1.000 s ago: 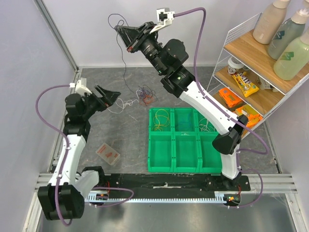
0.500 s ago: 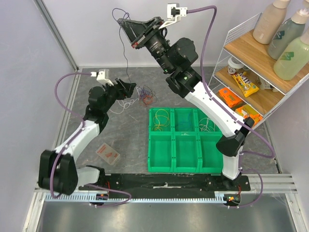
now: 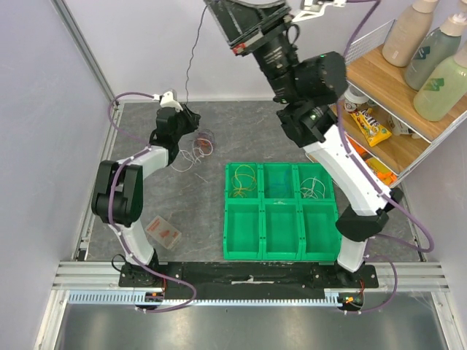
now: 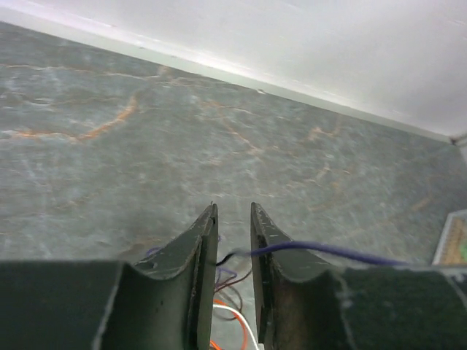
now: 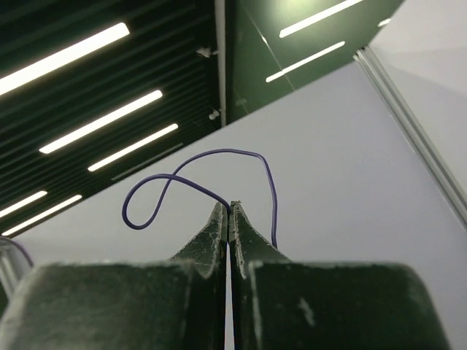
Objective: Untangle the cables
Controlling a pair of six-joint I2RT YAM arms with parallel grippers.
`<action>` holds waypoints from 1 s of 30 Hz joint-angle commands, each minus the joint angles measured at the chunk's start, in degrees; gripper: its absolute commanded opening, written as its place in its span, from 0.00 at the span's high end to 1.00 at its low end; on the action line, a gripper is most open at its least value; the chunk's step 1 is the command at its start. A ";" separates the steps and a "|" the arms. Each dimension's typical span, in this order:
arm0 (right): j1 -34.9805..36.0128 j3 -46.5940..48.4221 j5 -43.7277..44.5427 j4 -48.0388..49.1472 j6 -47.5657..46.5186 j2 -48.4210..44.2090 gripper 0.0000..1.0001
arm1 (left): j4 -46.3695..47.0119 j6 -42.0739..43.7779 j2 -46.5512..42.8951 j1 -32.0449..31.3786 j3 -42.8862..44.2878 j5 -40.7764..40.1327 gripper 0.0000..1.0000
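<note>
The cables (image 3: pixel 198 148) lie as a small tangle of purple, orange and white loops on the grey table at the back left. My left gripper (image 3: pixel 192 125) is in the air just above the tangle. In the left wrist view its jaws (image 4: pixel 233 213) stand a narrow gap apart, with orange, white and dark loops (image 4: pixel 232 321) below. A purple cable (image 4: pixel 328 251) crosses the right finger into the gap. My right gripper (image 5: pixel 230 208) is raised high, shut on that purple cable (image 5: pixel 197 157), which hangs down as a thin line (image 3: pixel 191 65) to the tangle.
A green tray (image 3: pixel 226 219) of six bins sits in the middle; the back bins hold yellow (image 3: pixel 244 182) and white (image 3: pixel 314 189) wires. A small clear box (image 3: pixel 162 231) lies front left. A wire shelf (image 3: pixel 394 109) with bottles and snack packs stands on the right.
My left arm has stretched forward to the tangle and its jaws have narrowed from wide open. My right arm has risen higher and to the right, drawing the purple cable up.
</note>
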 commanded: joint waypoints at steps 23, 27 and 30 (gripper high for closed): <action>0.03 -9.03 -4.38 -12.46 -16.11 -24.18 1.00 | -17.02 -14.43 -1.61 14.93 5.25 16.34 0.60; 0.03 -15.61 -3.93 -16.17 -20.69 -29.72 1.00 | -19.04 -19.35 -5.13 14.85 3.58 23.10 0.48; 0.03 -18.61 -2.09 -20.73 -23.94 -33.32 1.00 | -16.85 -22.52 -8.38 14.93 1.29 28.29 0.41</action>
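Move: My right hand, already holding the purple cable high up, has the middle of the green tray about 17 cm to its right, some 4 cm back and 70 cm below; the tangle is roughly 24 cm ahead, 14 cm left and 70 cm below. From my left hand, the tangle is about 14 cm below, 2 cm back and 1 cm left; the yellow cable in the tray lies around 15 cm back, 15 cm right and 14 cm lower. I keep the purple cable pinched in my right hand and haul it back, right and up, about 15 cm each back and right, then ease down and slightly forward-left. Meanwhile my left hand, nearly closed at the cable, sweeps about 11 cm left and 6 cm down, taking the tangle along, then rises, draws back and right, and opens with its left side rolling down. ##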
